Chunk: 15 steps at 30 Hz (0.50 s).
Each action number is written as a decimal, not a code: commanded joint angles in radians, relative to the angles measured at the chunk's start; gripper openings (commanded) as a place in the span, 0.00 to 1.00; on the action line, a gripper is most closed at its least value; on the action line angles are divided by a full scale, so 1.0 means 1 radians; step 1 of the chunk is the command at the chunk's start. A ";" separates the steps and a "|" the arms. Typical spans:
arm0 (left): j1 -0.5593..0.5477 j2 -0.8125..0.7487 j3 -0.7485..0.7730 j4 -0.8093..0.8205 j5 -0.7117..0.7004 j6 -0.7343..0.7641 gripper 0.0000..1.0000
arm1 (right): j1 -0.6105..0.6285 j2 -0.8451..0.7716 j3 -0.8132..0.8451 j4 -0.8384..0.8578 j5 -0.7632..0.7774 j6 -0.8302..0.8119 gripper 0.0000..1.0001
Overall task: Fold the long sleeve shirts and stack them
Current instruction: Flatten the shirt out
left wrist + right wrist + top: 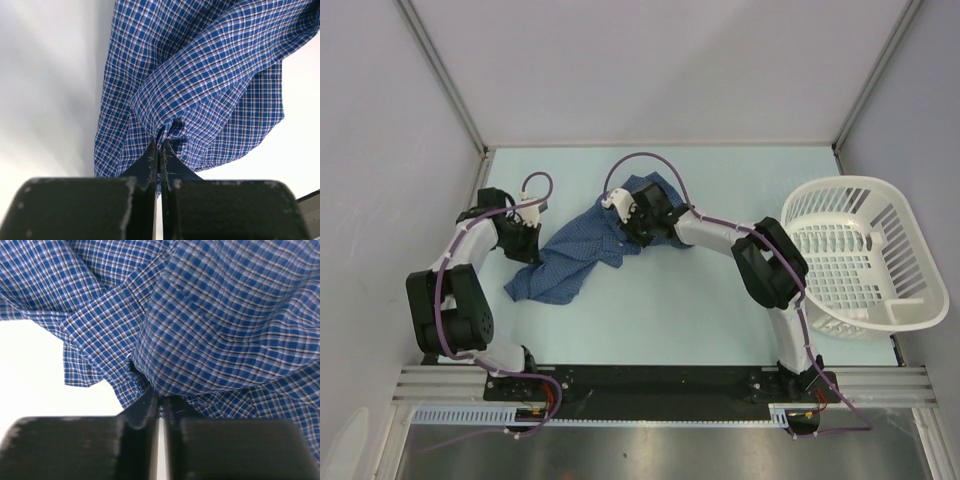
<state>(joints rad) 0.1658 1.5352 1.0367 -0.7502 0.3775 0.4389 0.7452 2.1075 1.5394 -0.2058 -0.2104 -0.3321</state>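
Note:
One blue checked long sleeve shirt (575,255) lies crumpled between my two arms on the pale table. My left gripper (528,247) is at its left edge and is shut on a bunched fold of the shirt (200,75), pinched between the closed jaws of the gripper (159,146). My right gripper (632,232) is at the shirt's upper right and is shut on another fold of it (215,330), the cloth caught at the fingertips of the gripper (160,401). Collar and buttons are hidden in the folds.
A white slatted laundry basket (910,300) stands at the table's right edge, beside my right arm's elbow (770,265). The back wall rail (660,146) runs behind the shirt. The black base rail (660,380) is along the near edge.

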 commanded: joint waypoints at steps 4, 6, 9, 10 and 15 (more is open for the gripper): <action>-0.006 -0.049 -0.017 -0.003 0.009 0.041 0.00 | -0.003 -0.167 0.009 -0.078 -0.039 0.021 0.00; -0.006 -0.047 -0.018 -0.005 0.009 0.047 0.00 | -0.013 -0.268 -0.040 -0.115 -0.157 0.047 0.00; -0.006 -0.043 -0.017 -0.006 0.017 0.054 0.00 | -0.040 -0.375 -0.076 -0.147 -0.327 0.128 0.00; -0.005 -0.043 -0.015 -0.006 0.018 0.052 0.00 | -0.053 -0.392 -0.081 -0.159 -0.371 0.149 0.00; -0.005 -0.033 0.000 -0.017 0.020 0.057 0.00 | -0.107 -0.403 -0.015 -0.040 -0.558 0.366 0.00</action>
<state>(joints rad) 0.1658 1.5276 1.0260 -0.7536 0.3737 0.4667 0.6811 1.7100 1.4651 -0.3477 -0.5716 -0.1734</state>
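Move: The right hand's fingers are already almost shut around a fold of the shirt, lying right at their tips, perhaps 1 cm below. From that hand, the shirt's loose front flap lies about 5 cm to the left and 4 cm back, and the shirt's right-hand lobe some 11 cm to the right, about level. From the left hand, which still pinches the shirt's left part, the fold is roughly 26 cm to the right and 5 cm ahead. Shut the right gripper fully on the shirt fold at its tips, then lift it some 15 cm off the table, slow at first and then fast, while drawing back about 7 cm towards the base. Let the wrist roll some 20 degrees so the fingers swing up towards the left. Keep the left gripper shut on its part of the shirt and in place. ##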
